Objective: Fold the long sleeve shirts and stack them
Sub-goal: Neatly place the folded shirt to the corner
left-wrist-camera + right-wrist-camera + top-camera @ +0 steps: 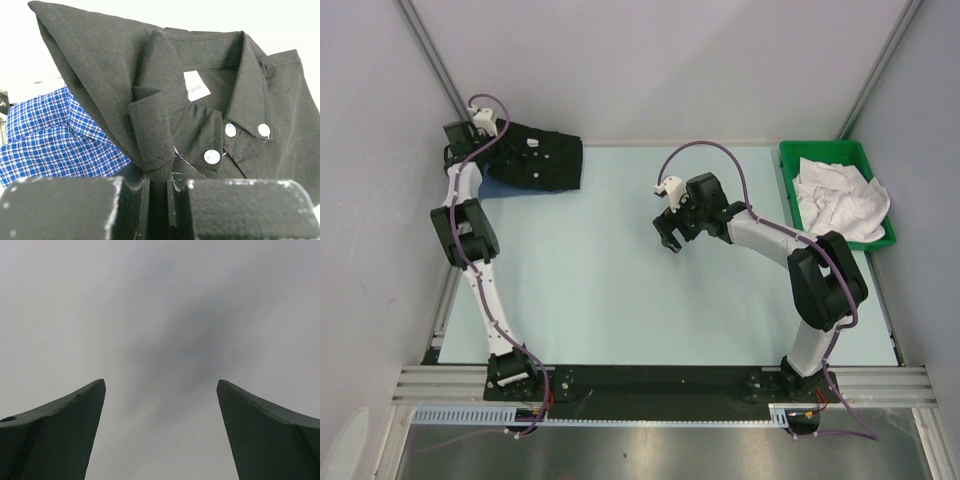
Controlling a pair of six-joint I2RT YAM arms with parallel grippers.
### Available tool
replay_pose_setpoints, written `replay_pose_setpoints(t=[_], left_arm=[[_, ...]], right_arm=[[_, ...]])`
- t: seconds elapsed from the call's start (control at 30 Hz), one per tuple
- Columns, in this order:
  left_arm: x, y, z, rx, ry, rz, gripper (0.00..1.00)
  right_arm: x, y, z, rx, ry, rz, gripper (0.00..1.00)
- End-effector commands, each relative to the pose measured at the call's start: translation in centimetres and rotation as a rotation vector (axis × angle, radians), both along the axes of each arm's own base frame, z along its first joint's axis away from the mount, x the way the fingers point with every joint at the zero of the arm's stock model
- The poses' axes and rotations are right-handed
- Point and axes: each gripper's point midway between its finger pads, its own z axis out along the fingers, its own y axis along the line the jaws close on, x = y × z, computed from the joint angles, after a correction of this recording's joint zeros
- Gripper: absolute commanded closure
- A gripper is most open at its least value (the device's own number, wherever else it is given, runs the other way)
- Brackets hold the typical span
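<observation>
A black long sleeve shirt [542, 160] lies folded at the table's far left corner, collar and pale buttons [230, 130] showing in the left wrist view. It lies on top of a blue checked shirt [50, 135], whose edge [500, 190] peeks out at the near side. My left gripper [159, 180] is shut on a fold of the black shirt [155, 125] near the collar; in the top view it [492, 148] sits at the shirt's left edge. My right gripper [670, 240] hovers open over the table's middle, nothing between its fingers [75, 415].
A green bin [788, 152] holding crumpled white cloth [840, 195] stands at the far right. Grey walls and metal posts [430, 60] close in the back corners, next to the shirts.
</observation>
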Motion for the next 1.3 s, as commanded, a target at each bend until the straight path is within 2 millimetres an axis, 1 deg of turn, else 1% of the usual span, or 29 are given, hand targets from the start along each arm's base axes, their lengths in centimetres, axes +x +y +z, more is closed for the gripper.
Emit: replay_pose_setpoints(t=[0.0, 0.03, 0.27, 0.53, 0.67, 0.83, 0.87, 1.13, 1.27], left_arm=[[0.8, 1.9, 4.4, 0.084, -0.135, -0.009, 0.89], [0.7, 2.1, 4.0, 0.093, -0.117, 0.002, 0.88], [0.5, 4.1, 3.4, 0.144, -0.104, 0.03, 0.87], [0.4, 5.1, 3.2, 0.166, -0.105, 0.043, 0.86], [0.2, 6.1, 2.9, 0.191, -0.1, 0.057, 0.86], [0.1, 6.7, 2.7, 0.232, -0.099, 0.049, 0.86], [0.0, 7.0, 2.6, 0.238, -0.097, 0.054, 0.86], [-0.5, 8.6, 3.0, 0.255, -0.101, 0.076, 0.86], [-0.7, 9.2, 2.8, 0.269, -0.096, 0.083, 0.86]], right_arm=[[1.1, 0.2, 1.6, 0.01, -0.051, -0.003, 0.0], [1.1, 0.2, 1.6, 0.01, -0.052, -0.001, 0.0], [1.3, 0.4, 1.8, 0.015, -0.058, 0.002, 0.0], [1.2, 0.4, 1.6, 0.015, -0.053, 0.002, 0.0], [1.1, 0.5, 1.6, 0.017, -0.053, 0.004, 0.0], [1.2, 0.6, 1.8, 0.022, -0.055, 0.005, 0.0], [1.2, 0.5, 1.7, 0.02, -0.054, 0.002, 0.0], [1.3, 0.8, 1.5, 0.024, -0.048, 0.007, 0.0], [1.5, 1.0, 1.6, 0.025, -0.05, 0.008, 0.0]])
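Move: My left hand grips the folded black shirt by its left edge; the shirt's middle lies about 11 cm to the right, level fore and aft and some 6 cm lower. The table's far-left corner is roughly 6 cm left and 3 cm ahead, 8 cm down. Under the black shirt is the folded blue shirt, its middle about 7 cm right and 3 cm back. From my idle right hand that corner lies some 52 cm left and 29 cm ahead. With the black shirt's left edge still pinched in shut fingers, I draw it left across the blue shirt towards the far-left corner with my left hand, starting slowly and covering about 5.5 cm, nearly level. As it goes, the wrist rolls some 10 degrees, its left side rising. ##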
